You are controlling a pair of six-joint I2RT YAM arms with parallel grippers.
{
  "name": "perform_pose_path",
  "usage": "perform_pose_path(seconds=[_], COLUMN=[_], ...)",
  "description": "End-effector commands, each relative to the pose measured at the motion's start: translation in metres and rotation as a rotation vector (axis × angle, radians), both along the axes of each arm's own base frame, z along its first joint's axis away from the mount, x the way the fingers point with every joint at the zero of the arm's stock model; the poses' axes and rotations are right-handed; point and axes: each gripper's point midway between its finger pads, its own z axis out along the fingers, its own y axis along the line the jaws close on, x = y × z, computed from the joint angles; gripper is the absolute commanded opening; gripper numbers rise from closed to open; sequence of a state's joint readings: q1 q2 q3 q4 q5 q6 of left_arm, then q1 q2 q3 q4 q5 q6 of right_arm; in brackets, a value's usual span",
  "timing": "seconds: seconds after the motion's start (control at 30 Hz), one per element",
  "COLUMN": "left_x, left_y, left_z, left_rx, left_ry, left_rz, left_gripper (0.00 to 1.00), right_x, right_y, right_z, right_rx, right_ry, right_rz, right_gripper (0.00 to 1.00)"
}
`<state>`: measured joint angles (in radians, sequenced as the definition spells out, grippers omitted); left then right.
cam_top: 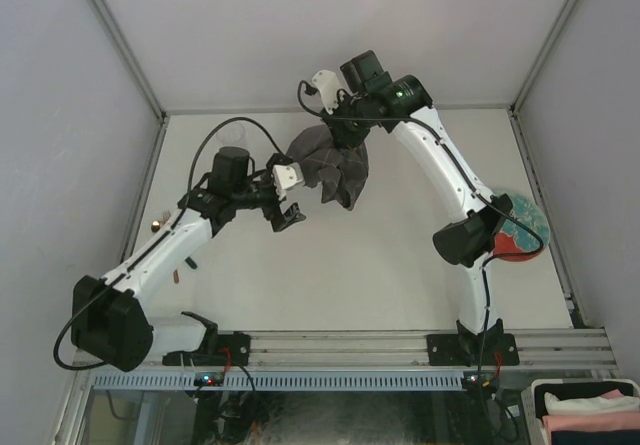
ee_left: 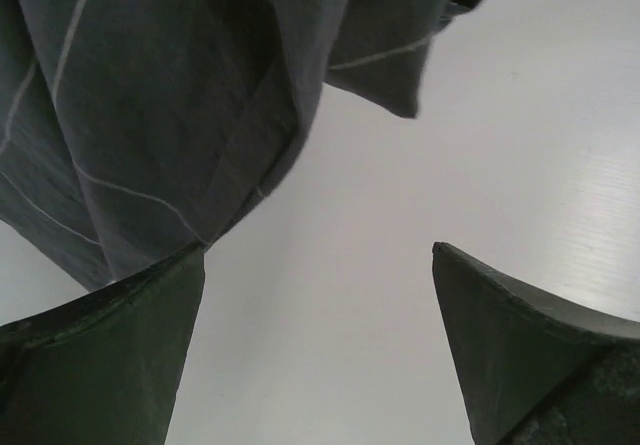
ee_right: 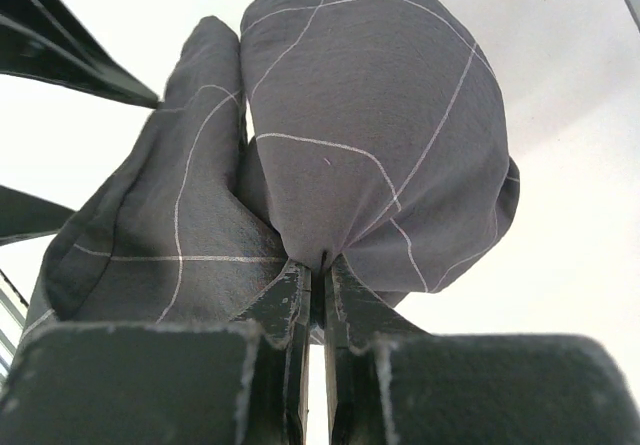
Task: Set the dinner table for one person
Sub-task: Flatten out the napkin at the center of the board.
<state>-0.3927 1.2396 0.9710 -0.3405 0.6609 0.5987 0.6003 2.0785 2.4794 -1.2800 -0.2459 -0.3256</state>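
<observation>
A dark grey checked cloth (cam_top: 330,165) hangs bunched above the off-white dinner table (cam_top: 400,265). My right gripper (cam_top: 345,130) is shut on the cloth's top fold. In the right wrist view the cloth (ee_right: 370,115) bulges out from the pinched jaws of the right gripper (ee_right: 322,265). My left gripper (cam_top: 287,215) stands open just left of and below the cloth's lower edge, with nothing between its fingers. In the left wrist view the cloth (ee_left: 150,95) hangs at the upper left. Bare tabletop (ee_left: 400,215) shows between the spread tips of the left gripper (ee_left: 320,250).
A teal and red plate (cam_top: 525,230) lies at the table's right edge, partly behind the right arm's elbow. Small thin items (cam_top: 157,225) lie near the left rail. A bin of folded cloths (cam_top: 585,410) sits off the table at the bottom right.
</observation>
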Motion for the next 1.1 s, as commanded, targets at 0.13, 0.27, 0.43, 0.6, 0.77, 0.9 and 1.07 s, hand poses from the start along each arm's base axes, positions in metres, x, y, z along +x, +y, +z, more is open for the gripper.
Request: perform_pose_path(seconds=[0.13, 0.27, 0.43, 0.6, 0.77, 0.9, 1.07], left_x=[0.057, 0.078, 0.091, 0.098, 0.101, 0.100, 0.094], left_y=[-0.014, -0.013, -0.014, -0.010, -0.009, -0.004, 0.002], left_z=[0.005, 0.014, 0.028, 0.032, 0.043, 0.059, 0.079], left_rx=[0.078, 0.113, 0.124, 0.137, 0.146, 0.157, 0.188], left_ry=[-0.207, -0.284, -0.363, -0.405, -0.444, -0.462, -0.454], left_rz=[0.113, 0.200, 0.239, 0.283, 0.288, 0.300, 0.295], left_gripper=[0.85, 0.83, 0.85, 0.74, 0.32, 0.00, 0.00], right_x=[-0.018, -0.023, -0.024, -0.022, -0.019, -0.005, 0.002], right_y=[0.012, 0.010, 0.009, 0.006, -0.003, -0.012, -0.024], right_z=[0.025, 0.022, 0.019, 0.019, 0.004, -0.007, -0.021], right_rx=[0.060, 0.053, 0.047, 0.047, 0.022, 0.026, 0.002], right_ry=[-0.023, -0.007, 0.000, 0.004, 0.041, 0.078, 0.106], right_rz=[0.024, 0.032, 0.036, 0.033, 0.025, 0.001, -0.001], right_gripper=[0.00, 0.00, 0.00, 0.00, 0.00, 0.00, 0.00])
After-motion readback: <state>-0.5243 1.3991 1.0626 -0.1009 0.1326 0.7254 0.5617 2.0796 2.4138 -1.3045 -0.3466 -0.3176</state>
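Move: The napkin hangs bunched from the shut right fingers. From the open left hand its middle is about 8 cm ahead, 8 cm to the right and some 3 cm lower, with its left folds nearer. From the right hand it is about level fore and aft, 4 cm to the left and 10 cm below. The clear glass stands some 20 cm ahead of the left hand, 18 cm to its left and 15 cm lower. Left hand goes about 9 cm forward into the hanging napkin's left folds, pinching them shut; right keeps its grip. ##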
